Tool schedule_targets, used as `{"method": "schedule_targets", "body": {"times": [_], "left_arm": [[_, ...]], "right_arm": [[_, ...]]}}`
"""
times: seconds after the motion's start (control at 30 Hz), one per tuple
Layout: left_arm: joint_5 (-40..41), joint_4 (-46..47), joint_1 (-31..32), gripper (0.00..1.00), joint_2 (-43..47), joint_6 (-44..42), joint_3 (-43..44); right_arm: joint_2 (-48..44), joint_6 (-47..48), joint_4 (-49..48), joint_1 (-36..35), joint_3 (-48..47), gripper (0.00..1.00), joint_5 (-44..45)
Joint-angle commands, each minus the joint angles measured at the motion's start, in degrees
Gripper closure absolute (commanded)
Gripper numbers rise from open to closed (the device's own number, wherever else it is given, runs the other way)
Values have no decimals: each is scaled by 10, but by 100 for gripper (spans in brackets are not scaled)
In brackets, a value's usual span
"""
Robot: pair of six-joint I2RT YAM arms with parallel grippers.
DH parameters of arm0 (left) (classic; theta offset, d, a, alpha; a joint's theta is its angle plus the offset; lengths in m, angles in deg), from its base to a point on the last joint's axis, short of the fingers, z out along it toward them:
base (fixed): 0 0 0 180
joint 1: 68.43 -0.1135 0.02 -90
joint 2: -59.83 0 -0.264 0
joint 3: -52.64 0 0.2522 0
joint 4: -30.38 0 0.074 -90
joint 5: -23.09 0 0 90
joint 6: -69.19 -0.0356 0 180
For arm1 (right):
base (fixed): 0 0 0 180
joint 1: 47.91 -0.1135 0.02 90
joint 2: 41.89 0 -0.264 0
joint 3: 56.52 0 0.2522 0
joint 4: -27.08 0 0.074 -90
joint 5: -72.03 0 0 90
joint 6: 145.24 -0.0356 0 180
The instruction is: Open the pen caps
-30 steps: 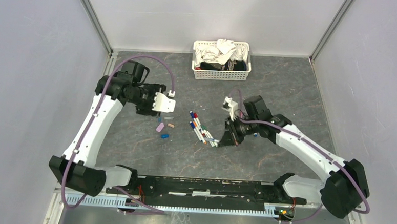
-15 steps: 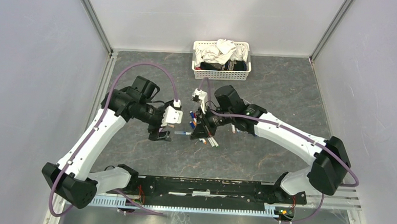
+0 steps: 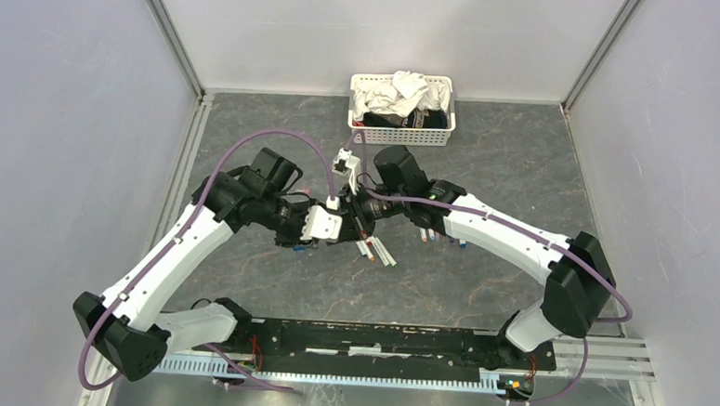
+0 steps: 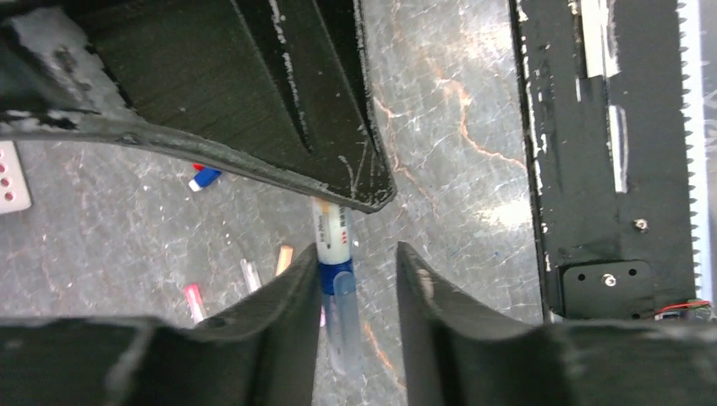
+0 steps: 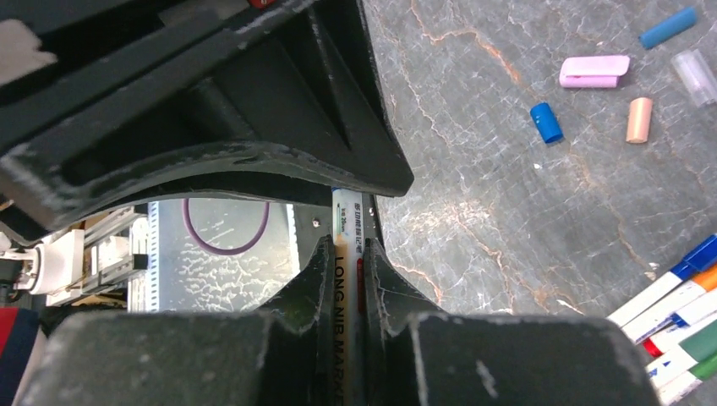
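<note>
My right gripper (image 5: 347,247) is shut on a slim white pen (image 5: 346,211) and holds it above the table, pointing toward the left arm. The pen's far end has a blue collar and a translucent cap (image 4: 342,313). That cap lies between the fingers of my left gripper (image 4: 357,254), which is open. One finger (image 4: 304,271) touches the cap and a gap shows at the other side. In the top view the two grippers (image 3: 329,222) (image 3: 354,212) meet at mid-table. Loose caps lie on the table: blue (image 5: 546,122), pink (image 5: 594,71), peach (image 5: 639,119).
Several more pens (image 5: 676,313) lie side by side on the table below the right arm, also seen in the top view as a pen row (image 3: 377,252). A white basket (image 3: 400,133) of cloths stands at the back. Grey walls close in both sides.
Both arms swung inward and met at mid-table, the right carrying its pen leftward. My left gripper came off the cap pile, widened, then narrowed around the pen's cap.
</note>
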Motion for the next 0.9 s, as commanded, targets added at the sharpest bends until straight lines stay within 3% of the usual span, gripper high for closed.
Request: {"method": "schedule_targets", "body": {"times": [0.0,0.17,0.2,0.23,0.3,0.4,0.7,0.87], "left_arm": [[41,37,10,62,25,-8,-10],[53,50,19,87,38,-17,-19],[60,50,21,93,40,-19,-23],[62,50,22,97,41,-22,-27],[68,50,24,98,47,-28,-33],[73,39,30,98,50,-40,-38],[103,14,41,98,49,-86,-32],[109,6,45,98,45,-108,-25]], "right_arm": [[15,-28,-32,-2,-14,100,-21],[22,-58,-58,-3,-3,100,-36],[23,-65,-65,-3,0,97,-40],[24,-72,-70,-3,1,88,-44],[30,-90,-88,-3,7,72,-57],[45,-114,-106,-3,4,62,-79],[113,-84,-38,-18,-57,62,-151],[142,-82,-33,-23,-71,68,-165]]}}
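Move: The cap of the pen held by the right hand lies between the left hand's open fingers, about 1 cm ahead, 1 cm left and 1 cm below its hand point; from the right hand it is some 6 cm left and 2 cm below. About 20 cm below the left hand are the pen pile, 7 cm ahead and 8 cm right, and the loose blue cap, 4 cm ahead and 10 cm left. Left fingers pinch the pen's blue-banded cap end; the right fingers open around the barrel, shifting 5 cm left-down-back. ##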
